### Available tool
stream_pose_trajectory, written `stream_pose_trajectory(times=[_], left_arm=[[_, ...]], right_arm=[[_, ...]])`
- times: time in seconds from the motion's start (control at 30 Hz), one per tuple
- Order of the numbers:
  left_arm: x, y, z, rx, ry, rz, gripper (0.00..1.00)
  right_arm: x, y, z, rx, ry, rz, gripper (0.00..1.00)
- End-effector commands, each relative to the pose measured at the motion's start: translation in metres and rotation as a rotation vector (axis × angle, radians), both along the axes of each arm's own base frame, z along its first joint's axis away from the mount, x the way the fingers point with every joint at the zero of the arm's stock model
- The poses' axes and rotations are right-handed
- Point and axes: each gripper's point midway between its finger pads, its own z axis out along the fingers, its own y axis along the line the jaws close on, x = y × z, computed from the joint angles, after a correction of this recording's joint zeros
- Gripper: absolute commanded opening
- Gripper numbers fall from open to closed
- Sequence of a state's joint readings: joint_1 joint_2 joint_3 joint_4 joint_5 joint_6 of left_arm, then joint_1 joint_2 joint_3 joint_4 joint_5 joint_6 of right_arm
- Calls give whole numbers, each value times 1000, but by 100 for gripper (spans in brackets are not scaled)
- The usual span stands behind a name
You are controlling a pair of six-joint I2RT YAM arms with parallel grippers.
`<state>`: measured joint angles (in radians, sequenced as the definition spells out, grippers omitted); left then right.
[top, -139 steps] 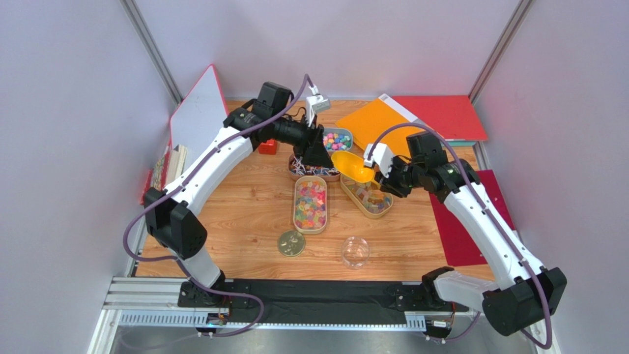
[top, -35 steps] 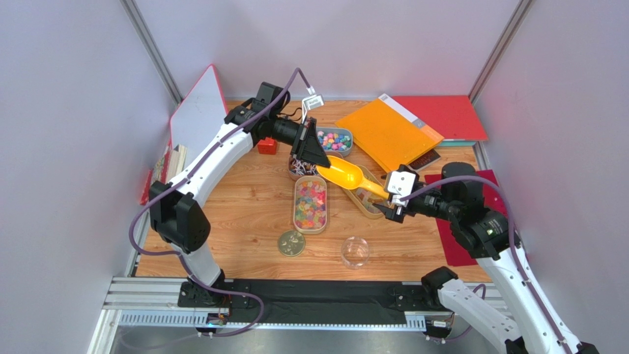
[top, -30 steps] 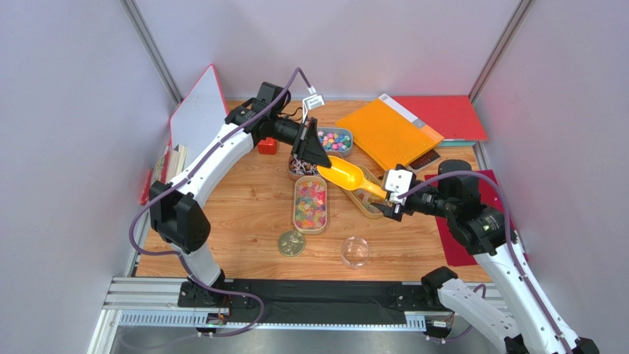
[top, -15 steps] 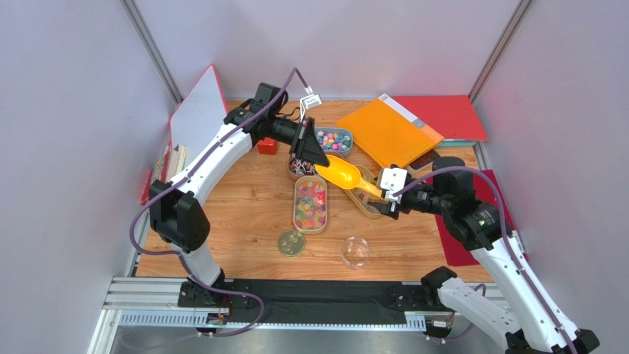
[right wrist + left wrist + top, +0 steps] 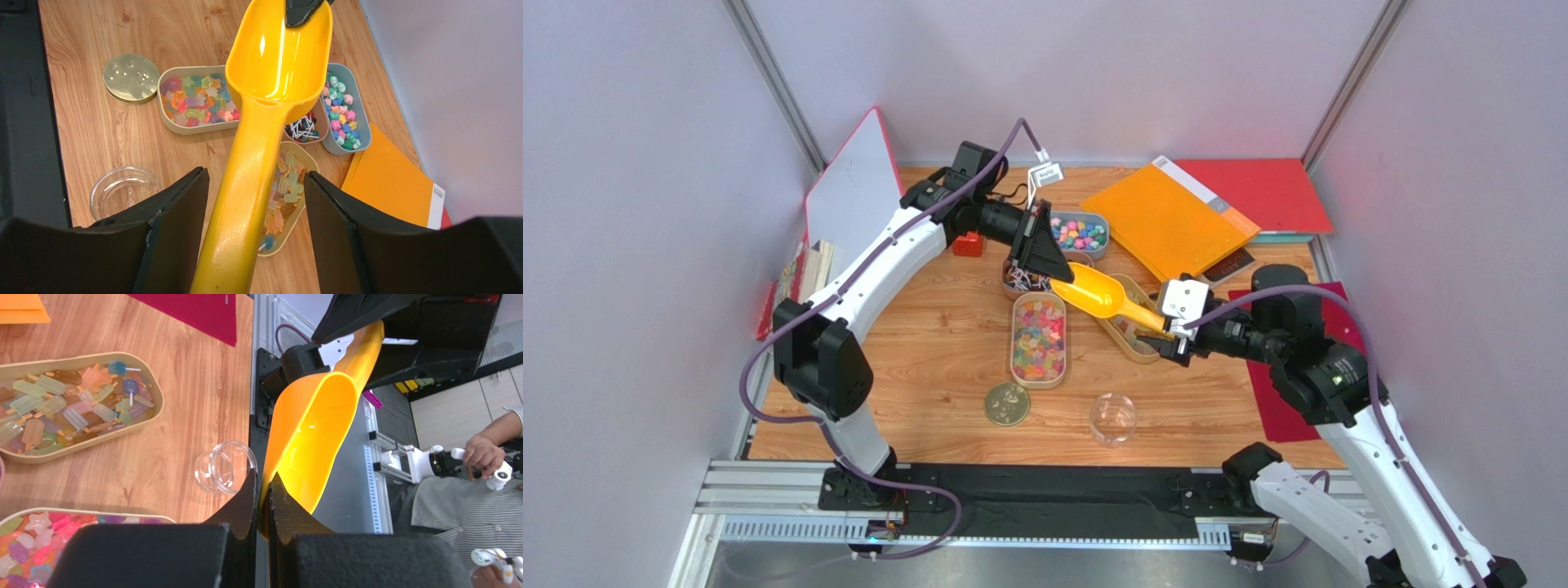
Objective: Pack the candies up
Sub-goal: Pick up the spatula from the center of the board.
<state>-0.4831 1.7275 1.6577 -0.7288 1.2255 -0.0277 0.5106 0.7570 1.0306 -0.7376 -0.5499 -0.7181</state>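
A yellow scoop [image 5: 1095, 293] hangs level above the candy trays, empty. My left gripper [image 5: 1053, 279] is shut on the rim of its bowl [image 5: 319, 429]. My right gripper [image 5: 1169, 333] is open, its fingers either side of the handle [image 5: 245, 202] with gaps on both sides. Below lie candies in trays: pink, green and blue bits [image 5: 1081, 232], white twist pieces [image 5: 301, 128], star gummies [image 5: 1039, 339] and pastel popsicle gummies [image 5: 67, 404].
A clear glass jar [image 5: 1113, 418] and a round gold lid [image 5: 1006, 404] sit near the front. A red cube [image 5: 967, 244] is behind the left arm. An orange envelope [image 5: 1167, 221] and red sheets lie at the back right.
Since 4.6 s ago my right arm has drawn back and turned the scoop's bowl towards my left gripper, which now pinches its rim. In the last second little has moved.
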Motion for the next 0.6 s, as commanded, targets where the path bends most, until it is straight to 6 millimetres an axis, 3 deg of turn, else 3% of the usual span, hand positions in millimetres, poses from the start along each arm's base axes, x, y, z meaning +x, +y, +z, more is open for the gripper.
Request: stream_pose_trajectory(times=[0.0, 0.07, 0.13, 0.23, 0.4, 0.57], left_arm=[[12, 1, -11, 48, -55, 37, 0], [13, 1, -11, 52, -60, 42, 0], [15, 2, -10, 60, -77, 54, 0], [23, 7, -5, 61, -105, 81, 0], [31, 14, -2, 65, -120, 108, 0], [28, 13, 2, 47, -104, 101, 0]], right_arm=[[-4, -4, 41, 49, -65, -20, 42], [-3, -6, 37, 25, -29, -37, 45], [-1, -12, 31, -14, -1, -68, 71], [-3, -20, 13, -84, 35, -82, 80], [-11, -20, 5, -75, 45, -62, 83], [1, -13, -2, -57, 77, -83, 82]])
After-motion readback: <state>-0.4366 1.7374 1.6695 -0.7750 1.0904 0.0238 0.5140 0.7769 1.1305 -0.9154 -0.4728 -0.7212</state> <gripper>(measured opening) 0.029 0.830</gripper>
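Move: Both hands already hold the spatula in the air: the left pinches the bowl's lip, with the spatula's middle some 7 cm to its right and 4 cm back; the right holds the handle end, with that middle about 8 cm left and 4 cm ahead. From the left hand, some 25 cm below, the star-candy tray is 2 cm ahead and 2 cm left, the popsicle-candy tray 5 cm ahead and 13 cm right. Right fingers open, freeing the handle; the left, still pinching the bowl, moves about 4 cm forward and down. ##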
